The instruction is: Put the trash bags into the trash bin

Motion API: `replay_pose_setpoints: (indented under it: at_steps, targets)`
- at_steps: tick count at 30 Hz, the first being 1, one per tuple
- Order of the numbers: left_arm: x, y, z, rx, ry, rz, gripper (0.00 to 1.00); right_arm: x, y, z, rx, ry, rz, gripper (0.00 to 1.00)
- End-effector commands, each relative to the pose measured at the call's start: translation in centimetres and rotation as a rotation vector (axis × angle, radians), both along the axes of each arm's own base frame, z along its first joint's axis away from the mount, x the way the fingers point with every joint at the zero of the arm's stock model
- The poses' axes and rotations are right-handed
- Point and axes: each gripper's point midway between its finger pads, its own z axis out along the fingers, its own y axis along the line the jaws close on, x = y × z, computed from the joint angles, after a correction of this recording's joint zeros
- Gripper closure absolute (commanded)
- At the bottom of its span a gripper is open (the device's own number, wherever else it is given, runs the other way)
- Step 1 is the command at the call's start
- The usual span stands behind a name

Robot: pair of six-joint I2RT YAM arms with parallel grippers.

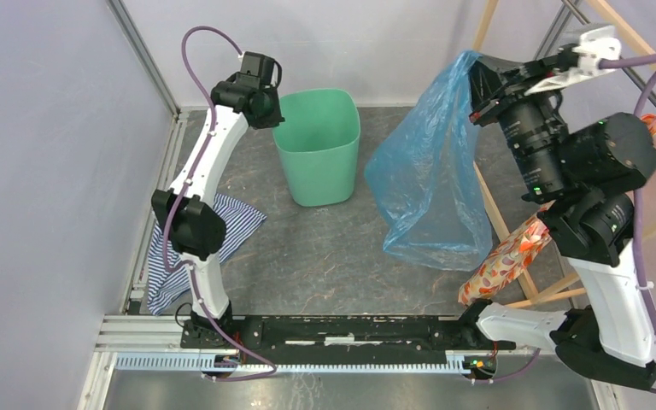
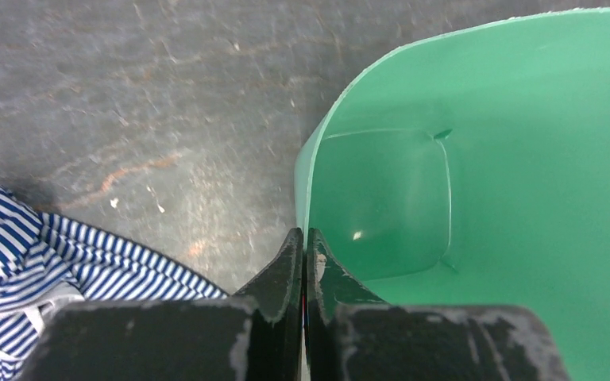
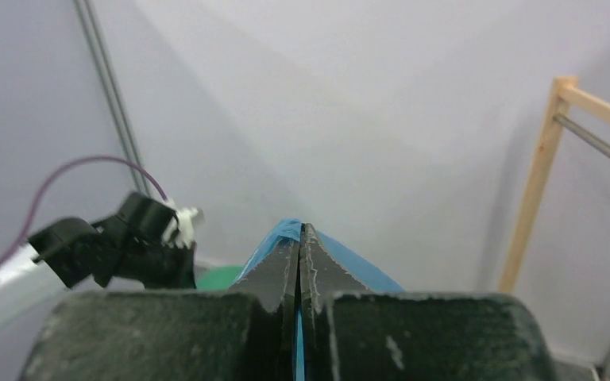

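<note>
The mint-green trash bin stands upright at the back middle of the table, its inside bare. My left gripper is shut on the bin's left rim, one finger outside, one inside. The light-blue trash bag hangs to the right of the bin, its lower end clear of the table. My right gripper is shut on the bag's top corner and holds it high. A sliver of the bin shows below in the right wrist view.
A blue-white striped cloth lies on the table by the left arm. An orange floral fabric hangs on a wooden frame at the right. Walls close the back and left.
</note>
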Motion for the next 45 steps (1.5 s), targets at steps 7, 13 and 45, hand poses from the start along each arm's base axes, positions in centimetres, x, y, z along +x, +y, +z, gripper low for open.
replay_pose_setpoints:
  at_steps: [7,13,45]
  targets:
    - [-7.6,-5.3,3.7,-0.107,-0.074,-0.199,0.98,-4.5,0.2,7.9,0.264,-0.263,0.201,1.0]
    - [-11.1,-7.6,3.3,-0.124,-0.084,-0.235,0.98,-4.9,1.8,8.9,0.321,-0.292,0.298,1.0]
    - [-14.0,-1.4,13.9,-0.194,-0.422,0.001,0.53,-5.2,12.5,5.8,0.299,-0.146,0.781,1.0]
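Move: The left hand's shut fingers already pinch the trash bin's left rim; the bin's middle is about 12 cm to their right, level with them and some 12 cm below, and the striped cloth lies about 20 cm back, 22 cm left and 26 cm lower. From the right hand, held high, the bin's middle lies some 23 cm ahead, 21 cm left and 49 cm down; the blue bag hangs straight below, its middle about 22 cm down. Keeping its pinch on the rim, the left hand goes on dragging the bin back about 13 cm and 7 cm to the right, turning it slightly clockwise, then opens halfway and lifts clear, drifting left. Still gripping the bag, the right hand rises about 8 cm, easing back, then swings left towards the bin while turning counter-clockwise and sinking about half that rise. ##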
